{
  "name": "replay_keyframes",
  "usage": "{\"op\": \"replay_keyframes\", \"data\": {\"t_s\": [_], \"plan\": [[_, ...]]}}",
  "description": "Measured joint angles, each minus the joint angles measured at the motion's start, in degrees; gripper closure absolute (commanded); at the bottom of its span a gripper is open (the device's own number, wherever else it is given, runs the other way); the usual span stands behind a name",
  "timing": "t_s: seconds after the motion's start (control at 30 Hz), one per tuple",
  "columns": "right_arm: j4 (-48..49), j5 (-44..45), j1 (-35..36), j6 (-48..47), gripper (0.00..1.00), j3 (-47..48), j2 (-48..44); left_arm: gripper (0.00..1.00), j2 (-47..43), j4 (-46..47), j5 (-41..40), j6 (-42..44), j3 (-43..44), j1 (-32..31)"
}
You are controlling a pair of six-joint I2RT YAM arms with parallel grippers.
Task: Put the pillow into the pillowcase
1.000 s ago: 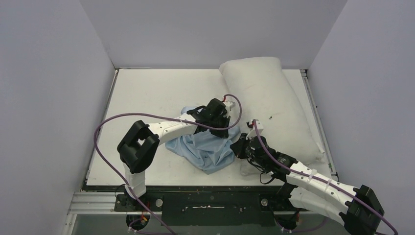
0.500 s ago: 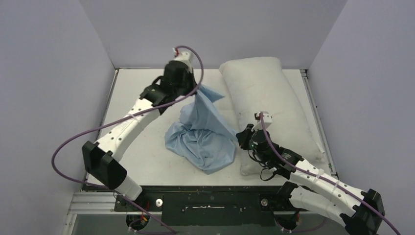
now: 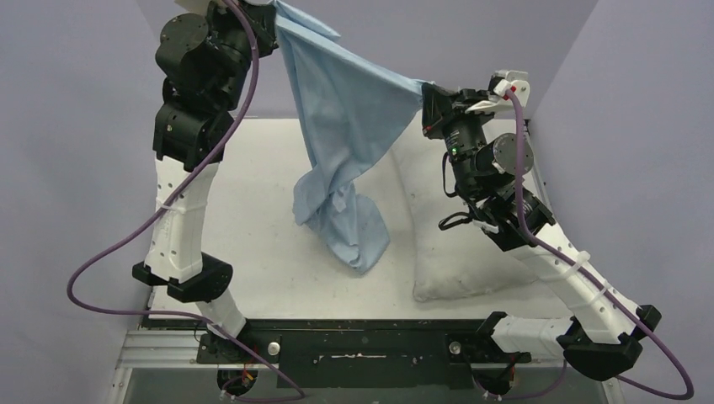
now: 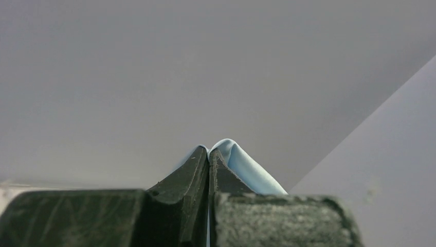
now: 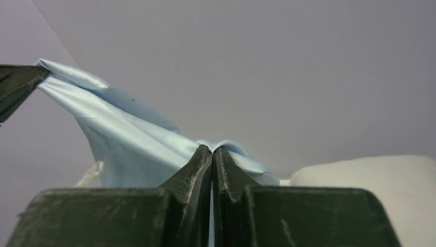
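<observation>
The light blue pillowcase (image 3: 345, 126) hangs in the air, stretched between both grippers, its lower end draping down to the table. My left gripper (image 3: 271, 17) is shut on its top left edge, high at the back left; the cloth shows at its tips in the left wrist view (image 4: 241, 164). My right gripper (image 3: 425, 88) is shut on the other edge, high at the right; the cloth shows in the right wrist view (image 5: 128, 139). The plump white pillow (image 3: 471, 252) lies on the table at the right, partly hidden by the right arm, and shows in the right wrist view (image 5: 370, 180).
The white table (image 3: 244, 210) is bounded by grey walls at the left, back and right. The left arm's purple cable (image 3: 109, 252) loops out over the table's left edge. The right arm reaches over the pillow.
Both arms have risen a long way. The left gripper lifted the pillowcase from the table to the top; the right gripper rose from the pillow's near end, now holding the other edge.
</observation>
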Motion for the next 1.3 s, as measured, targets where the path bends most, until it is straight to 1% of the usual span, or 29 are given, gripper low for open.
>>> {"op": "replay_keyframes", "data": {"t_s": [0.07,0.1,0.23,0.27,0.3,0.37,0.43,0.47,0.5,0.53,0.57,0.6,0.63,0.67,0.73,0.77,0.9,1.03,1.1,1.17,1.3], "plan": [[0.0,-1.9,0.0,-2.0,1.0,2.6,0.9,1.0,-0.5,-0.7,-0.1,-0.4,-0.8,0.9],[-0.3,-2.9,0.0,-2.8,1.0,2.9,0.9,1.0,-1.8,-0.5,-0.1,-0.5,-3.7,1.2],[-4.2,-7.6,0.0,-2.9,1.0,0.2,-1.4,1.0,-11.0,0.1,-0.8,-0.6,-24.2,1.5],[-5.3,-9.7,0.0,-2.1,1.0,-1.7,-2.6,1.0,-14.2,0.6,-1.0,-0.6,-31.5,1.6],[-6.5,-12.7,0.0,-0.7,1.0,-4.2,-4.0,1.0,-16.4,0.7,-1.0,-0.7,-36.2,1.6],[-8.2,-20.3,-0.2,2.8,1.0,-10.4,-7.2,1.0,-22.5,0.9,-1.4,-0.8,-49.1,1.9],[-8.2,-27.7,0.1,6.9,1.0,-16.9,-9.7,1.0,-27.2,0.6,-2.1,-0.9,-58.2,2.1],[-7.1,-32.1,0.4,9.4,1.0,-21.7,-11.0,1.0,-29.6,0.3,-2.5,-0.9,-62.4,2.4],[-6.8,-34.7,0.7,10.8,1.0,-24.9,-11.6,1.0,-31.6,0.2,-3.1,-0.8,-65.9,2.7],[-7.0,-37.4,1.1,12.1,0.97,-28.4,-11.9,1.0,-33.4,0.2,-3.6,-0.8,-68.9,3.1],[-7.9,-39.4,1.4,12.9,0.89,-31.0,-11.6,1.0,-34.9,0.1,-4.1,-0.7,-71.4,3.5],[-9.3,-40.9,1.7,13.4,0.78,-32.9,-10.9,1.0,-36.2,0.2,-4.5,-0.6,-73.7,3.8],[-11.1,-41.9,1.9,13.6,0.69,-34.0,-10.0,1.0,-37.3,0.0,-5.0,-0.5,-75.7,4.0],[-13.1,-42.2,1.9,13.5,0.62,-34.4,-9.1,1.0,-38.1,-0.1,-5.6,-0.2,-77.4,4.0],[-16.4,-41.4,1.9,12.9,0.52,-34.5,-7.9,1.0,-39.0,-0.3,-7.2,0.5,-79.6,4.1],[-17.8,-40.3,1.9,12.5,0.48,-34.4,-7.7,1.0,-39.4,-0.3,-8.2,1.0,-80.7,4.1],[-20.3,-33.1,1.3,11.5,0.45,-33.5,-7.2,1.0,-41.2,-0.3,-11.4,2.4,-83.6,4.2],[-18.4,-28.4,-1.5,10.4,0.45,-31.2,-2.9,1.0,-44.1,0.1,-13.6,3.6,-85.6,4.4],[-16.2,-28.0,-3.9,10.0,0.43,-30.1,1.3,1.0,-45.4,0.3,-14.7,4.0,-85.9,4.4],[-13.7,-28.9,-6.6,9.7,0.4,-29.5,6.3,1.0,-46.5,0.8,-15.4,4.3,-86.3,4.4],[-10.3,-32.9,-10.7,8.8,0.26,-26.7,17.6,1.0,-49.3,2.2,-15.6,4.9,-88.2,4.4]]}}
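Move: Both hands hold the pillowcase's upper edge high in the air. Its lower end, on the table, lies about 10 cm back and 8 cm right of the left hand, some 58 cm below; from the right hand it is level ahead, 15 cm left and 48 cm down. The pillow's middle is 7 cm ahead, 15 cm right and 45 cm below the right hand. Both hands sink some 35 cm, left drawing its pinched corner leftward, right swinging back, releasing, then reaching forward. ##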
